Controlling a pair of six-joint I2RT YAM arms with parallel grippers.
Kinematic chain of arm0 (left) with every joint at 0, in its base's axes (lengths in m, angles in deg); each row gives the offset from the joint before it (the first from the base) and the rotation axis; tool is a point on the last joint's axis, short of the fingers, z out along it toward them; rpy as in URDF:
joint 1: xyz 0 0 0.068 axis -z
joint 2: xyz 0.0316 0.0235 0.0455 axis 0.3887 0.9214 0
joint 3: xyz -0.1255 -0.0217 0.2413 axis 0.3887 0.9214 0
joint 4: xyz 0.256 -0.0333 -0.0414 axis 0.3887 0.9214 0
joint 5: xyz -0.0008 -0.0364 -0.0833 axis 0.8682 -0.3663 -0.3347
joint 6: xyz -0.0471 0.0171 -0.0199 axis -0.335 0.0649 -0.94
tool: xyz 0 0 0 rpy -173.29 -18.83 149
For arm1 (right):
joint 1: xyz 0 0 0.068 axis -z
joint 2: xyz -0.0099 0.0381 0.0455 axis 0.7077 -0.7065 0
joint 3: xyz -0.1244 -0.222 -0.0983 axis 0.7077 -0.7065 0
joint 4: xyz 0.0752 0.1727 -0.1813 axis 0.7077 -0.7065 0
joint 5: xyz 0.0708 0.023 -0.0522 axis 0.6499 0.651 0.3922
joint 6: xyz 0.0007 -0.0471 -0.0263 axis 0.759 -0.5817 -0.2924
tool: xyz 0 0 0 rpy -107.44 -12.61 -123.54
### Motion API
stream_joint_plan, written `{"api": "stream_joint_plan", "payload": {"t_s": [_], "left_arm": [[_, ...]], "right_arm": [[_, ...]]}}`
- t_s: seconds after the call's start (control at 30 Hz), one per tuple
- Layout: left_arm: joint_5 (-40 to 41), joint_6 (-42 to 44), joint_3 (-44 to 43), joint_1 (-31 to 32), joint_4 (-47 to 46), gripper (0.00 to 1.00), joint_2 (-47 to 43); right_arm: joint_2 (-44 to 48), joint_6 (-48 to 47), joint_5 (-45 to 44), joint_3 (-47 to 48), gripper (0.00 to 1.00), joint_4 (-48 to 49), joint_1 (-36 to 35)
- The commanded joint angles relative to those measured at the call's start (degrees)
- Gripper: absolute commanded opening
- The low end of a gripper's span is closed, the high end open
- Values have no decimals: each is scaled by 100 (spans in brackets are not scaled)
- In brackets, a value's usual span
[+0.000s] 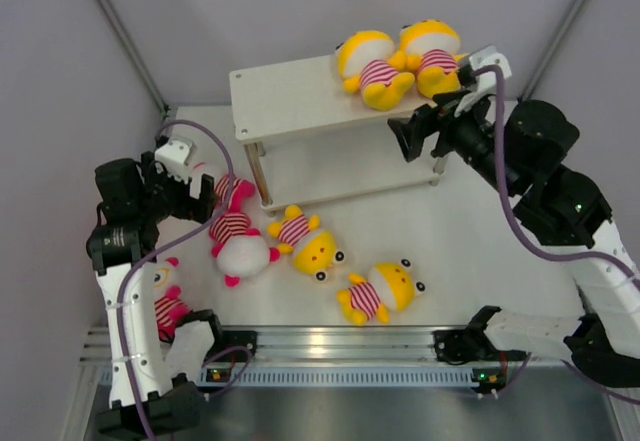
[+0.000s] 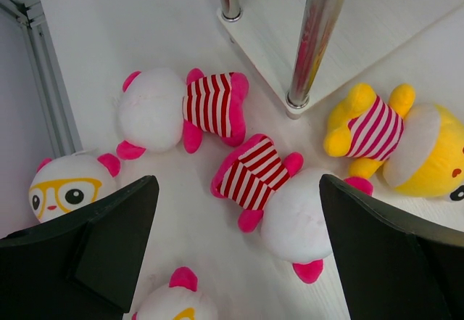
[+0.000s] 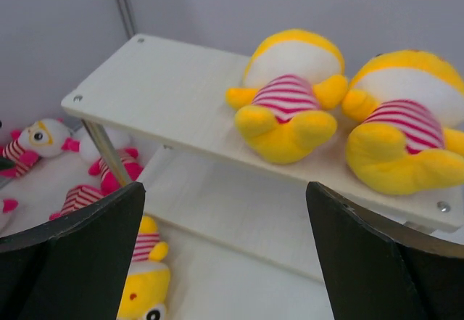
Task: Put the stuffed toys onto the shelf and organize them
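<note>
The shelf (image 1: 290, 94) stands at the back, and two yellow stuffed toys (image 1: 372, 68) (image 1: 432, 56) lie on the right end of its top board. My right gripper (image 1: 412, 137) hovers open just in front of them, holding nothing; its wrist view shows both toys (image 3: 290, 95) (image 3: 406, 120) on the board (image 3: 167, 95). Down on the table lie four pink toys (image 1: 240, 243) (image 1: 218, 187) and two yellow ones (image 1: 310, 246) (image 1: 382, 291). My left gripper (image 1: 192, 199) hangs open above the pink toys (image 2: 283, 204) (image 2: 174, 109), touching none.
A pink toy with yellow glasses (image 1: 165, 299) lies beside the left arm's base, seen too as a face (image 2: 69, 193) in the left wrist view. Metal shelf legs (image 2: 317, 37) stand close to the pink toys. The lower board (image 3: 239, 211) holds nothing. Grey walls close in the sides.
</note>
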Motion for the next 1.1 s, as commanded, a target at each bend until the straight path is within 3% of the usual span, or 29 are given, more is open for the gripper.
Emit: {"api": "stream_joint_plan", "payload": {"t_s": [0.0, 0.17, 0.23, 0.33, 0.5, 0.57, 0.9, 1.0, 1.03, 1.07], "left_arm": [[129, 66, 81, 14, 40, 99, -225], [453, 153, 248, 14, 198, 99, -445], [725, 346, 345, 14, 364, 99, -585], [1165, 522, 547, 14, 514, 99, -735], [1570, 628, 880, 14, 699, 99, -998], [1553, 637, 969, 14, 761, 99, -1069], [1378, 751, 1101, 23, 989, 99, -1420], [1228, 734, 1092, 14, 1025, 99, -1482], [1210, 716, 1083, 14, 1034, 99, -1473], [1210, 734, 1057, 14, 1051, 99, -1473]], "right_arm": [[-48, 251, 161, -379, 92, -510, -272], [118, 245, 1651, -1310, 88, -809, -334], [172, 332, 1709, -1905, 85, -1019, -588], [128, 849, 1332, -2793, 81, -1082, -1298], [128, 2351, -600, -3710, 74, -661, -3363], [84, 2852, -787, -4105, 73, -372, -4021], [-1155, 3497, -1445, -4800, 72, -150, -4939], [-1594, 3488, -1955, -4749, 58, -316, -4939], [-1812, 3540, -2148, -4670, 43, -570, -4931], [-1910, 3584, -2245, -4608, 34, -694, -4931]]}}
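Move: The yellow toy near the table's front edge lies about 44 cm below my right hand, 17 back and 4 left. The other yellow toy on the table is some 10 cm farther out and 16 left of it; the left toy on the shelf top is 18 ahead of my right hand, 5 left, 9 below. From my left hand that front toy is 34 right, 16 back, 24 below; the front-left glasses panda is 12 left, 19 back, equally low. I sweep my empty right hand down some 44 cm and back about 21, drifting left, away from the shelf and onto the feet of the front yellow toy. Meanwhile I swing the fingers from level to steeply downward, then close them from wide to under half open around the foot nearest the edge. My left hand, still open, eases about 10 cm back and down towards the glasses panda. ##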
